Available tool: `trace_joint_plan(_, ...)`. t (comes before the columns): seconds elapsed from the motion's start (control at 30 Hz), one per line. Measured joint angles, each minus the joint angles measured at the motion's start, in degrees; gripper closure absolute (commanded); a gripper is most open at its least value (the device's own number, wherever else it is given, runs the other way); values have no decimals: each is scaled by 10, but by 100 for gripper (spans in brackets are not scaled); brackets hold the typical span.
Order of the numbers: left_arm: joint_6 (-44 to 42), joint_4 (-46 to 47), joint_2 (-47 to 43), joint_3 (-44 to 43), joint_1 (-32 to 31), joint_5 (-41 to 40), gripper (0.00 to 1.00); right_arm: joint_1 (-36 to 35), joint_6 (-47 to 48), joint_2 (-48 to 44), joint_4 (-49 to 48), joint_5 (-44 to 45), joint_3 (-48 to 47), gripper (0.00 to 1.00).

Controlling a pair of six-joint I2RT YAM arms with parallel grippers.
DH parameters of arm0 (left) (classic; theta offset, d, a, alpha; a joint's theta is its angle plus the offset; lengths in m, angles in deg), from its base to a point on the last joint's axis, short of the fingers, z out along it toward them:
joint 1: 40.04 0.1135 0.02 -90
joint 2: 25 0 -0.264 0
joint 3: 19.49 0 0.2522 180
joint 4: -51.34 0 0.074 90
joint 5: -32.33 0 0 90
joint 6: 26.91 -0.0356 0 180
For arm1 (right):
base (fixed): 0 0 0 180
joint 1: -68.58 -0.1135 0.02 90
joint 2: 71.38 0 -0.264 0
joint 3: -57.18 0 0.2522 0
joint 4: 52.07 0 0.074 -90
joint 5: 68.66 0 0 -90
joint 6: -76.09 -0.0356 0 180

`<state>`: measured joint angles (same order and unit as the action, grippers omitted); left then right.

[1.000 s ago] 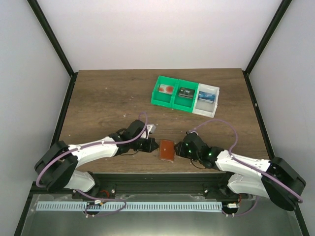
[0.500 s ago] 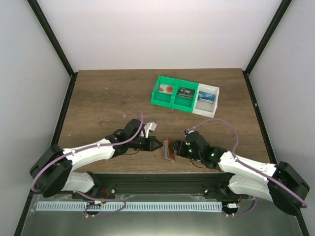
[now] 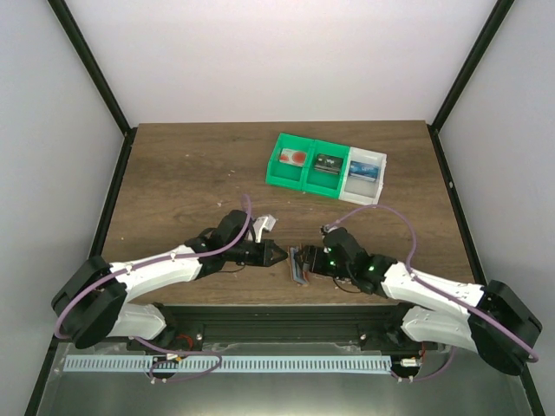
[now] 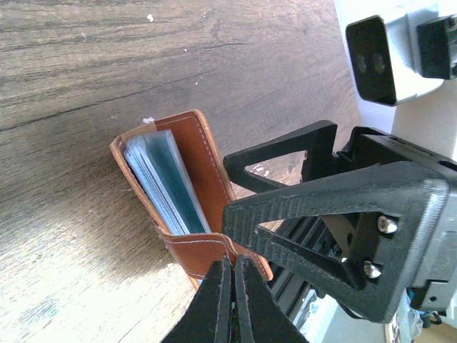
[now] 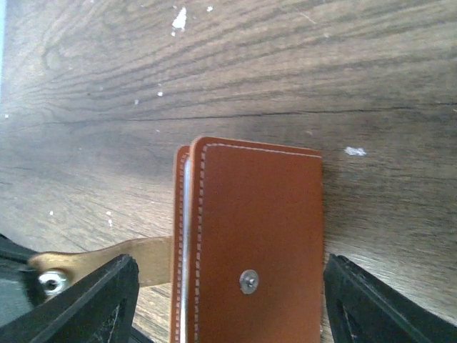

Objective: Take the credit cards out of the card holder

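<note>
The reddish-brown leather card holder (image 3: 298,267) stands on edge near the table's front edge, between my two grippers. Seen from the left wrist, the card holder (image 4: 191,153) gapes and shows pale blue inner layers; I cannot tell whether a card sits among them. My left gripper (image 4: 233,263) is shut, its tips pinching the holder's strap (image 4: 203,246). My right gripper (image 5: 232,300) is open, one finger on each side of the card holder (image 5: 257,221). Credit cards lie in the bins at the back: a white one with a red mark (image 3: 293,158) and a blue one (image 3: 366,169).
A green bin (image 3: 305,184) with two compartments and a white bin (image 3: 364,195) stand joined at the back right; a dark card (image 3: 327,163) lies in the middle compartment. The table's front edge and a black rail run just in front of the holder.
The card holder has gone from lying flat to standing on edge. My right gripper has opened wider and come in around it. My left gripper has stayed shut at its left side.
</note>
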<state>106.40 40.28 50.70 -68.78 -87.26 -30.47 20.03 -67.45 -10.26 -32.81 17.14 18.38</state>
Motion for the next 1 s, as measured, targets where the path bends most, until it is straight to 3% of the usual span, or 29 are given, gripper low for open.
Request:
trace_joint_plan(0.5,-9,-27,-14,0,0,-25,100,0,14,3,98,82,-1,50)
trace_joint_plan(1.0,-26,-71,-19,0,5,-69,100,0,11,-31,105,120,29,93)
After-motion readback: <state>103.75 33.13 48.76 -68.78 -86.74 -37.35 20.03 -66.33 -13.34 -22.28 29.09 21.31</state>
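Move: The left gripper already pinches the card holder's strap; the holder's middle lies about 3 cm to its right, 3 cm back and 3 cm lower. From the open right gripper the holder's middle is roughly 1 cm left, 2 cm back and 1 cm below. The green-and-white tray sits some 21 cm ahead of the right gripper, 6 cm to its right and 5 cm lower. Bring the right gripper about 5.5 cm to the right and some 3.5 cm down, away from the left gripper, tipping its fingers about 15 degrees steeper and closing them until they pinch the edge of the holder's right-hand cover. Keep the left gripper shut on the strap and ease it about 2.5 cm left, sinking slightly late on. ##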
